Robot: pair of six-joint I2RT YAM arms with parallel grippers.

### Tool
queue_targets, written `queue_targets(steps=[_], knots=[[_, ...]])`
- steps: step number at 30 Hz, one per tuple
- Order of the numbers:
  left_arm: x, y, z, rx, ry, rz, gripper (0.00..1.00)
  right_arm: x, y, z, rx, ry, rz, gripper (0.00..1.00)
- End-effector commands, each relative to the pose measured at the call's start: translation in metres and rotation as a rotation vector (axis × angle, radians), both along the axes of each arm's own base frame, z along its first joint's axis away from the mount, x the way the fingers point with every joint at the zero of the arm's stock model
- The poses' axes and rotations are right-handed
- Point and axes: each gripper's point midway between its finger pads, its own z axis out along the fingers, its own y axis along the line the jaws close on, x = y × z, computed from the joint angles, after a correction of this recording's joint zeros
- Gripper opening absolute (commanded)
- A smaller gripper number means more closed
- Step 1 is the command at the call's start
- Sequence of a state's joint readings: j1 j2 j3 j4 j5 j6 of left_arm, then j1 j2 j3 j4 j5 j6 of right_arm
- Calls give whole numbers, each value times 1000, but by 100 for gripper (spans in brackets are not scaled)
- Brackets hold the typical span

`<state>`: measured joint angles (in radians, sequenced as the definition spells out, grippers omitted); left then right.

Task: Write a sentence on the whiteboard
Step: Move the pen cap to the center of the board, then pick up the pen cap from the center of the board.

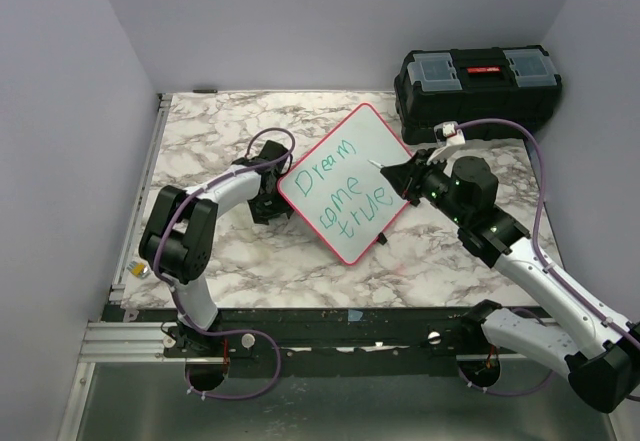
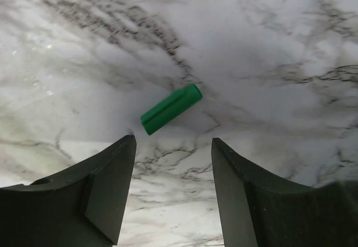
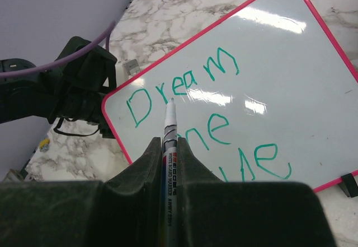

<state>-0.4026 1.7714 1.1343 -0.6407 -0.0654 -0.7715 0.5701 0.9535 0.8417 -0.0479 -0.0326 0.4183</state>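
Note:
The whiteboard (image 1: 318,223) (image 3: 291,51) lies tilted like a diamond at mid-table, its rim pink-red. The sentence (image 1: 342,193) (image 3: 184,84) on it is green and reads "Dream come true". My right gripper (image 1: 407,177) (image 3: 169,144) is shut on a white whiteboard marker (image 1: 378,166) (image 3: 169,125), uncapped, its tip over the board near "Dream"; whether it touches I cannot tell. My left gripper (image 1: 268,199) (image 2: 173,141) stands open just off the board's left corner with nothing between its fingers. A green marker cap (image 2: 171,108) lies on the marble just beyond the fingertips.
A black toolbox (image 1: 478,86) with grey lid trays stands at the back right, close behind the right gripper. A small yellow item (image 1: 140,271) lies at the marble table's (image 1: 200,121) left edge. Walls close in on the left, back and right.

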Motion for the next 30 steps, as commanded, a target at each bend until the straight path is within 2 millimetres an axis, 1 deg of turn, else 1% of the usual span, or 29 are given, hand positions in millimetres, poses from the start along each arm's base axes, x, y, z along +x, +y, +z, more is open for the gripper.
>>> queue_targets(steps=[1, 2, 5, 8, 11, 14, 17, 21, 23, 26, 30], knots=[[16, -23, -8, -129, -87, -17, 58, -2, -1, -4, -13, 5, -5, 1], [16, -22, -8, -125, -100, -26, 58, -1, -1, -6, -17, 9, -8, 1], [21, -28, -2, -156, -151, -84, 58, 2, 1, -11, -25, 23, -6, 1], [21, -30, 4, -159, -166, -100, 58, 5, 3, -15, -35, 37, -5, 1], [17, -21, 13, -116, -172, -104, 59, 7, 5, -18, -44, 52, -6, 1], [16, -1, 20, -1, -159, -114, 61, 10, 7, -20, -48, 61, -2, 1], [19, 4, 28, 40, -162, -156, 61, 12, 9, -23, -51, 74, 0, 1], [29, 5, 35, 69, -185, -198, 61, 14, 12, -24, -48, 86, 4, 1], [36, 6, 33, 99, -172, -216, 61, 14, 13, -24, -44, 91, 7, 1], [42, 2, 24, 107, -141, -243, 59, 13, 14, -23, -42, 97, 10, 1], [43, -5, 7, 78, -117, -256, 52, 13, 14, -26, -46, 106, 10, 1]])
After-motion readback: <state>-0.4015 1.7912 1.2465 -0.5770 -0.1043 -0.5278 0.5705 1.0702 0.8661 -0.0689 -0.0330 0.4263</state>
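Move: The pen cap lies loose on the table almost directly under the left hand, about 3 cm below its open fingers and roughly 1 cm to the right. From the left hand, the whiteboard's left corner is raised some 6 cm, about 3 cm ahead and 1 cm to the right; the board's middle is about 14 cm right, 3 cm ahead and 12 cm up. From the right hand, the cap is about 23 cm left, 3 cm ahead and 28 cm below. The pen cap is left ungripped as the left hand, fingers staying open, shifts about 2 cm right and forward, swings back left, then climbs forward and away from it, ending roughly 5 cm ahead and 3 cm higher. Its fingertips tip outward some 10 degrees and the wrist turns slightly clockwise. The right hand, still gripping the pen, sinks about 3 cm beside the board, easing forward. ##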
